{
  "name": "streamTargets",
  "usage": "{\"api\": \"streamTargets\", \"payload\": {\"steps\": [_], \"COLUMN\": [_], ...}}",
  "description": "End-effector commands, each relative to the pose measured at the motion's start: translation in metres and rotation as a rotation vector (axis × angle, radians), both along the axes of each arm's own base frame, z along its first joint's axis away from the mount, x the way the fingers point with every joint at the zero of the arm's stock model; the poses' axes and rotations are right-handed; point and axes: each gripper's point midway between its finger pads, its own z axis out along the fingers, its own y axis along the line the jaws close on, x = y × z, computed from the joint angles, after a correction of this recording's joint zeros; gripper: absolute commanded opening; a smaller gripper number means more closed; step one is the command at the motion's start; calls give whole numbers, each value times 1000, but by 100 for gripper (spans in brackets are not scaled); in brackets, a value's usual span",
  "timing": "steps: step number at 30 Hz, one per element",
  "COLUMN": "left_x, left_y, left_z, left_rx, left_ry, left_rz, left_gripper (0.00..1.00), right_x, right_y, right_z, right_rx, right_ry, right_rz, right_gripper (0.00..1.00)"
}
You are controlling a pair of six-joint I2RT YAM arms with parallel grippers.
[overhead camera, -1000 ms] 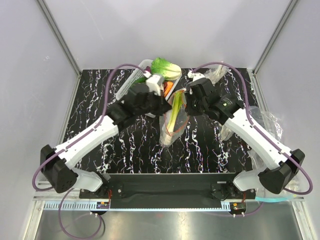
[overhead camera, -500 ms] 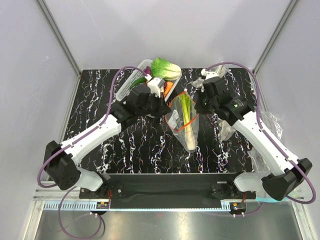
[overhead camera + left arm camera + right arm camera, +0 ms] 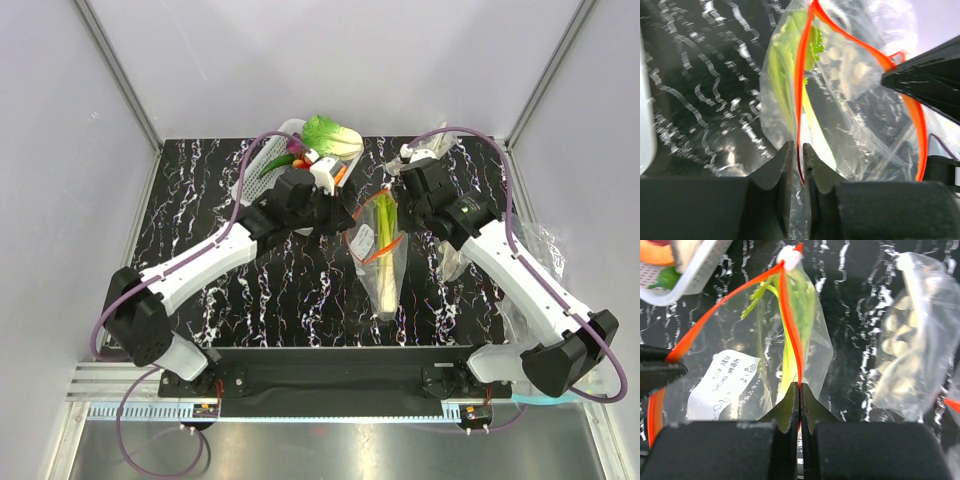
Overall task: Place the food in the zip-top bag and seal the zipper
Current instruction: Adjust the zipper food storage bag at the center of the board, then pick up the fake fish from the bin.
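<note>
The zip-top bag (image 3: 386,272) hangs between my two grippers over the middle of the table, mouth up and to the far side. The leek (image 3: 384,222) stands inside it, green leaves near the mouth. Its white label (image 3: 722,385) faces the right wrist camera. My left gripper (image 3: 348,222) holds its jaws slightly parted, with the red-orange zipper (image 3: 800,75) running loose through the narrow gap at the fingertips (image 3: 786,150). My right gripper (image 3: 799,385) is shut on the zipper (image 3: 787,315) at the mouth's other end. The mouth gapes between them.
A white basket (image 3: 262,170) at the back holds the leafy cabbage (image 3: 333,135), small red pieces (image 3: 300,162) and an orange piece. Wrinkly clear bags (image 3: 535,245) lie at the right. One with pale pieces (image 3: 910,340) lies just right of my right gripper.
Both grippers carried the bag rightward, and its bottom swung from near left towards the near edge. My left gripper's jaws have parted a little around the zipper.
</note>
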Motion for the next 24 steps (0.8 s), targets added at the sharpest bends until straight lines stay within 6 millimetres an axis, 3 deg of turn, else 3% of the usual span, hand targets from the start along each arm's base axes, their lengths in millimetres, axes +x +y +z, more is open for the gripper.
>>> {"api": "streamTargets", "payload": {"steps": [1, 3, 4, 6, 7, 9, 10, 11, 13, 15, 16, 19, 22, 24], "left_x": [-5, -8, -9, -2, 0, 11, 16, 23, 40, 50, 65, 91, 120, 139], "left_y": [-30, -34, -35, -26, -20, -1, 9, 24, 52, 73, 90, 117, 129, 125], "left_z": [36, 32, 30, 25, 24, 32, 30, 40, 42, 42, 46, 35, 25, 10], "left_rx": [-112, -116, -114, -97, -91, -99, -81, -85, -37, 13, 50, 150, 237, 293], "left_ry": [-53, -45, -46, -37, -36, -61, -75, -102, -132, -148, -177, -187, -199, -180], "left_rz": [-86, -107, -115, -88, -80, -35, -9, 31, 127, 202, 274, 374, 413, 395], "left_gripper": [20, 30, 42, 53, 64, 75, 85, 88, 94, 95, 95, 95, 95, 96], "right_x": [-2, -4, -3, 0, 2, 6, 9, 10, 15, 20, 20, 23, 24, 25], "right_y": [-26, -24, -21, -18, -15, -13, -11, -11, -9, -7, -4, 1, 2, 3], "right_z": [39, 40, 39, 33, 24, 16, 9, 7, 0, -3, -6, -5, -3, -2], "right_rx": [-36, -27, -23, -30, -43, -54, -60, -64, -71, -64, -56, -44, -42, -36], "right_ry": [-96, -99, -95, -80, -56, -40, -35, -34, -31, -33, -26, -29, -35, -39], "right_rz": [-76, -60, -42, -32, -29, -26, -24, -23, -26, -25, -13, -2, 4, 7], "right_gripper": [0, 0, 0, 0, 0, 0, 0, 0, 0, 0, 0, 0, 0, 0]}}
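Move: Out beyond the left hand, which still has the left lip of the zip-top bag between its barely parted fingers, the food basket's middle lies about 13 cm ahead, 11 cm to its left and some 16 cm lower; the cabbage is about 21 cm ahead and 3 cm left. The right hand still pinches the opposite lip, the bag's middle about 8 cm back, 4 cm left and 9 cm down from it; the bag of slices lies some 16 cm right and 6 cm back. Opening wide, the left hand lets go of the bag's orange lip, first drifting about 2 cm to the right, then swinging forward and left, some 12 cm each way, to over the basket, rising slightly and turning some 20 degrees counter-clockwise. The right hand keeps its pinch on the other lip, lifting about 1 cm, then sinking some 3 cm while easing slightly forward. ##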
